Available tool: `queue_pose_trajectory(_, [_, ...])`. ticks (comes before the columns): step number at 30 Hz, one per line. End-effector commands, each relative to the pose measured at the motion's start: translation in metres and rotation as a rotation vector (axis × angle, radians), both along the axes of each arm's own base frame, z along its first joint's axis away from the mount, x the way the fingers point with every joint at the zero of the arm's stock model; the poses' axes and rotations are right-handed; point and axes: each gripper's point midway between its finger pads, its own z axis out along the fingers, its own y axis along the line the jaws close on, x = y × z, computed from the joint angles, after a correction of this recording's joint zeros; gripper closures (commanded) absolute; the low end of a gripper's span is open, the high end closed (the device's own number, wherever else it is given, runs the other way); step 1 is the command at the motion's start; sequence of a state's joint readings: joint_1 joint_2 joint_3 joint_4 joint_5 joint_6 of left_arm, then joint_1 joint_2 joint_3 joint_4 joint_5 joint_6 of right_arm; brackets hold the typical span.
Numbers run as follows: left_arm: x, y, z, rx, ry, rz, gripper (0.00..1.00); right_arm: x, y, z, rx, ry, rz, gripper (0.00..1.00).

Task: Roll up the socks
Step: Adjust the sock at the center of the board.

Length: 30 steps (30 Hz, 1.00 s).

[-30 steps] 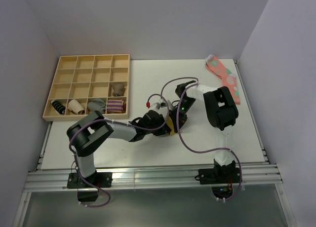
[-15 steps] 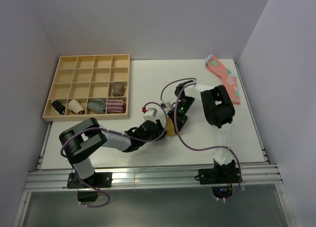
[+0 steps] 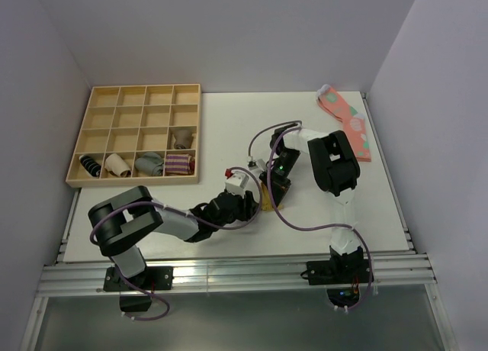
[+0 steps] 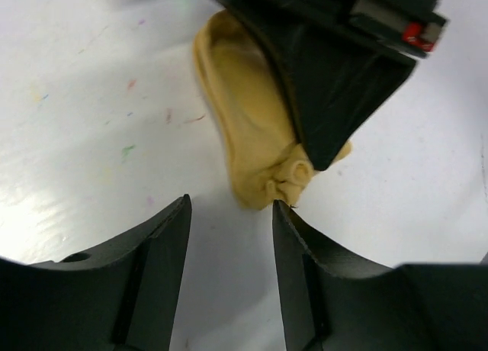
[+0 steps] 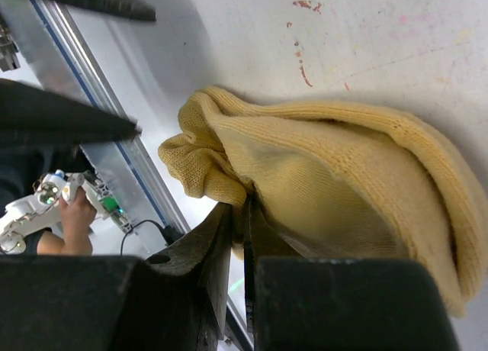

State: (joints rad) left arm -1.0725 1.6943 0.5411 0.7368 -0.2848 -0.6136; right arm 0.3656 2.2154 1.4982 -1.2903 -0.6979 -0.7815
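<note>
The mustard-yellow socks [image 4: 252,130] lie on the white table, mostly hidden under the grippers in the top view [image 3: 266,198]. My right gripper [image 5: 245,207] is shut on a fold of the socks [image 5: 343,206] near their bunched end. In the left wrist view its black body covers the socks' right side. My left gripper [image 4: 231,214] is open and empty, its jaws just short of the socks' bunched end, the right fingertip [image 4: 284,214] almost touching it. In the top view the left gripper [image 3: 252,204] sits left of the right gripper [image 3: 273,192].
A wooden compartment tray [image 3: 137,135] at the back left holds several rolled socks in its front row. Pink spotted socks [image 3: 347,120] lie at the back right. The table's front edge and metal rail [image 3: 229,271] are some way in front of the left gripper.
My left arm has swung lower and toward the near edge, its gripper staying by the socks. My right gripper has shifted slightly toward the front with the socks pinched.
</note>
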Motion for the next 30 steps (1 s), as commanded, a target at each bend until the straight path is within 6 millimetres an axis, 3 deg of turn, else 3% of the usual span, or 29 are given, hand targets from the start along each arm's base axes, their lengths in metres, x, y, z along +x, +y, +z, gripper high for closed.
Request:
queue_pose_trajectory(1, [0.003,-0.032,0.032,-0.061,-0.101,-0.111,0.47,0.010,-0.011,-0.009,-0.048,-0.034,0.027,0.91])
queue_pose_trajectory(9, [0.011,-0.056,0.025,-0.041,-0.102,-0.161,0.47,0.012,-0.011,-0.009,-0.051,-0.038,0.025,0.91])
queue_pose_trajectory(18, [0.020,-0.053,0.004,0.028,-0.075,-0.135,0.53,0.011,-0.012,-0.008,-0.046,-0.043,0.027,0.91])
queue_pose_trajectory(27, [0.021,-0.046,-0.017,0.078,-0.023,-0.105,0.87,0.011,-0.012,-0.008,-0.029,-0.066,0.016,0.90])
queue_pose_trajectory(30, [0.018,-0.044,-0.024,0.090,0.006,-0.104,1.00,0.016,-0.011,-0.006,-0.015,-0.109,-0.008,0.85])
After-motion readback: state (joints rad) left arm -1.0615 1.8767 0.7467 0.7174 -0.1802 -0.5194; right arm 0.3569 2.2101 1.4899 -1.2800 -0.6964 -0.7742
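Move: The mustard sock's middle lies about 6 cm to the left hand's right, 4 cm ahead and 3 cm lower. The right fingertips, already shut on its near end, are some 6 cm right of the left hand, 2 cm ahead and 3 cm below; from them the sock's middle is about 3 cm ahead and 1 cm left. The striped sock in the tray sits roughly 23 cm left of the left hand and 15 cm ahead. Rightward and slightly forward, about 5 cm in all, the left hand crosses to the sock's near end beside the right fingertips, rising a centimetre first, then sinking some 2 cm while turning slightly clockwise. Once there, its half-open fingers close and pinch the sock's edge. The right hand stays in place and keeps its grip on the near end. ##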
